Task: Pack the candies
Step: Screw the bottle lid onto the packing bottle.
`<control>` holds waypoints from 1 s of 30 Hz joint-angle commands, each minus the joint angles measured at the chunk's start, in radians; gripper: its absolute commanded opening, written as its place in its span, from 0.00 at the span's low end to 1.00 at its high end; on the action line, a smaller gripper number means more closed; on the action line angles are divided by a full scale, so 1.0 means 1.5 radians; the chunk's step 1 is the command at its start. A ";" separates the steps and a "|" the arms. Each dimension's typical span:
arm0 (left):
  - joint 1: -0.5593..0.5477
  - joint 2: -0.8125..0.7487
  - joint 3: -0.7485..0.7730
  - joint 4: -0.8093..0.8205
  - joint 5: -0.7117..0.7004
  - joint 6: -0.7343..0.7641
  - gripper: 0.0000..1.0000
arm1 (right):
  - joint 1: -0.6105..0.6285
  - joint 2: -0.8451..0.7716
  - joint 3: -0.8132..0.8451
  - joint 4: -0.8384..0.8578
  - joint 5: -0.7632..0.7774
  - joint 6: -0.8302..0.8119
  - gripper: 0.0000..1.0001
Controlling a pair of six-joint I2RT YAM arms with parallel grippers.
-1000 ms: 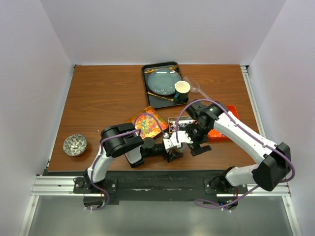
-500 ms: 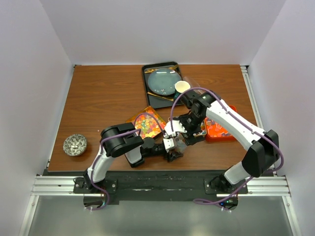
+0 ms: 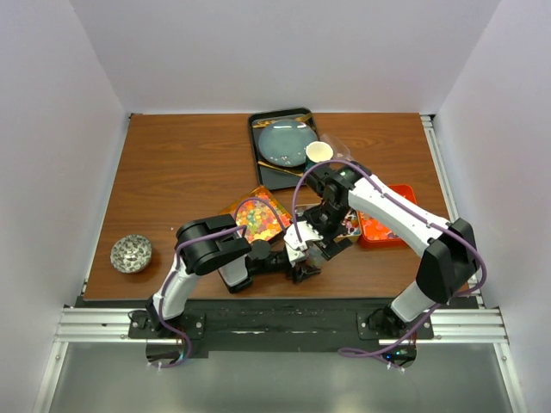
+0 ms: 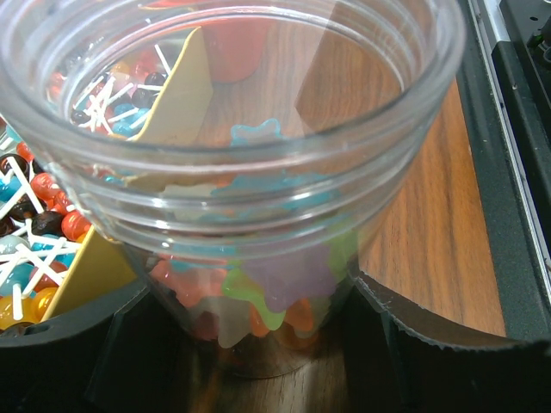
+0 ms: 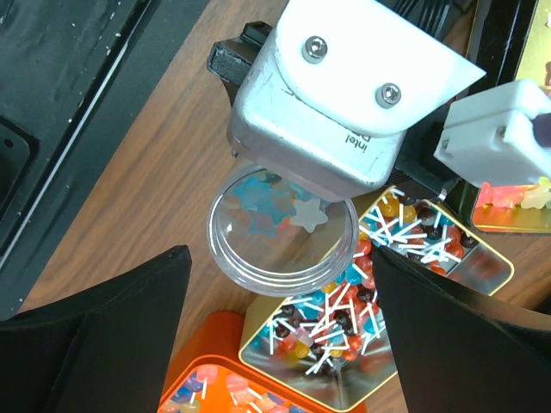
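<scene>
My left gripper (image 4: 258,353) is shut on a clear plastic jar (image 4: 232,129) that stands on the table, its dark fingers (image 4: 430,335) against the jar's base. Star-shaped jelly candies (image 4: 275,284) in blue, green, purple and orange lie at the jar's bottom. In the right wrist view the jar (image 5: 282,258) is seen from above, with the stars (image 5: 267,198) inside. My right gripper (image 5: 280,254) hovers open just above the jar's mouth, holding nothing. A gold tin (image 5: 430,387) of small lollipops (image 5: 344,318) touches the jar's side. From above, both grippers meet: left (image 3: 301,265), right (image 3: 320,243).
An orange tin (image 5: 215,344) of wrapped sweets lies beside the gold tin. A tin of star-shaped jelly candies (image 3: 258,220) sits left of the grippers. A black tray (image 3: 258,163) with a blue plate, and a cup (image 3: 319,152), stand behind. A speckled round object (image 3: 131,253) lies far left.
My right arm has swung left and brought its open gripper over the jar. The left arm and the jar have stayed put.
</scene>
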 commanded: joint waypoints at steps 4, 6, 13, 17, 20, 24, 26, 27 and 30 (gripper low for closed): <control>0.002 0.043 -0.013 -0.048 -0.004 0.029 0.00 | 0.010 0.001 -0.006 -0.003 -0.038 0.012 0.84; 0.001 0.044 -0.012 -0.048 -0.005 0.028 0.00 | 0.010 -0.002 -0.012 0.001 -0.041 0.017 0.82; 0.002 0.047 -0.011 -0.048 -0.004 0.025 0.00 | 0.014 -0.009 -0.035 0.040 -0.051 0.075 0.70; 0.001 0.047 -0.011 -0.048 -0.004 0.026 0.00 | 0.014 -0.007 -0.039 0.076 -0.061 0.168 0.61; 0.003 0.046 -0.012 -0.049 -0.004 0.024 0.00 | 0.014 -0.008 -0.052 0.087 -0.059 0.239 0.58; 0.003 0.046 -0.011 -0.048 -0.004 0.022 0.00 | 0.014 -0.047 -0.099 0.130 -0.036 0.359 0.56; 0.003 0.046 -0.011 -0.049 -0.005 0.023 0.00 | 0.013 -0.063 -0.128 0.157 -0.010 0.402 0.57; 0.003 0.045 -0.012 -0.048 -0.005 0.022 0.00 | 0.014 -0.064 -0.132 0.157 -0.004 0.433 0.58; 0.003 0.046 -0.011 -0.048 -0.006 0.022 0.00 | 0.014 -0.064 -0.139 0.147 0.004 0.477 0.67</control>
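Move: The bottle lid, on the bottle's mouth, sits between the right hand's open fingers, roughly 1 cm below, 1 cm back and 1 cm left of it. The left hand grips the bottle underneath, so the lid is some 6 cm straight above that hand. From the right hand the lollipop box lies about 7 cm ahead and 1 right, the orange tray 10 ahead and 17 right, the gummy box 9 ahead and 18 left, all about 8 cm lower. The bottle lid is pinched from both sides by the right fingers, which sink about 1 cm, ease a little back and left, and close around its rim. Only once they have shut on it does the right wrist turn clockwise, about 25 degrees, staying in place over the bottle. The left hand keeps its grip on the bottle and holds still. ##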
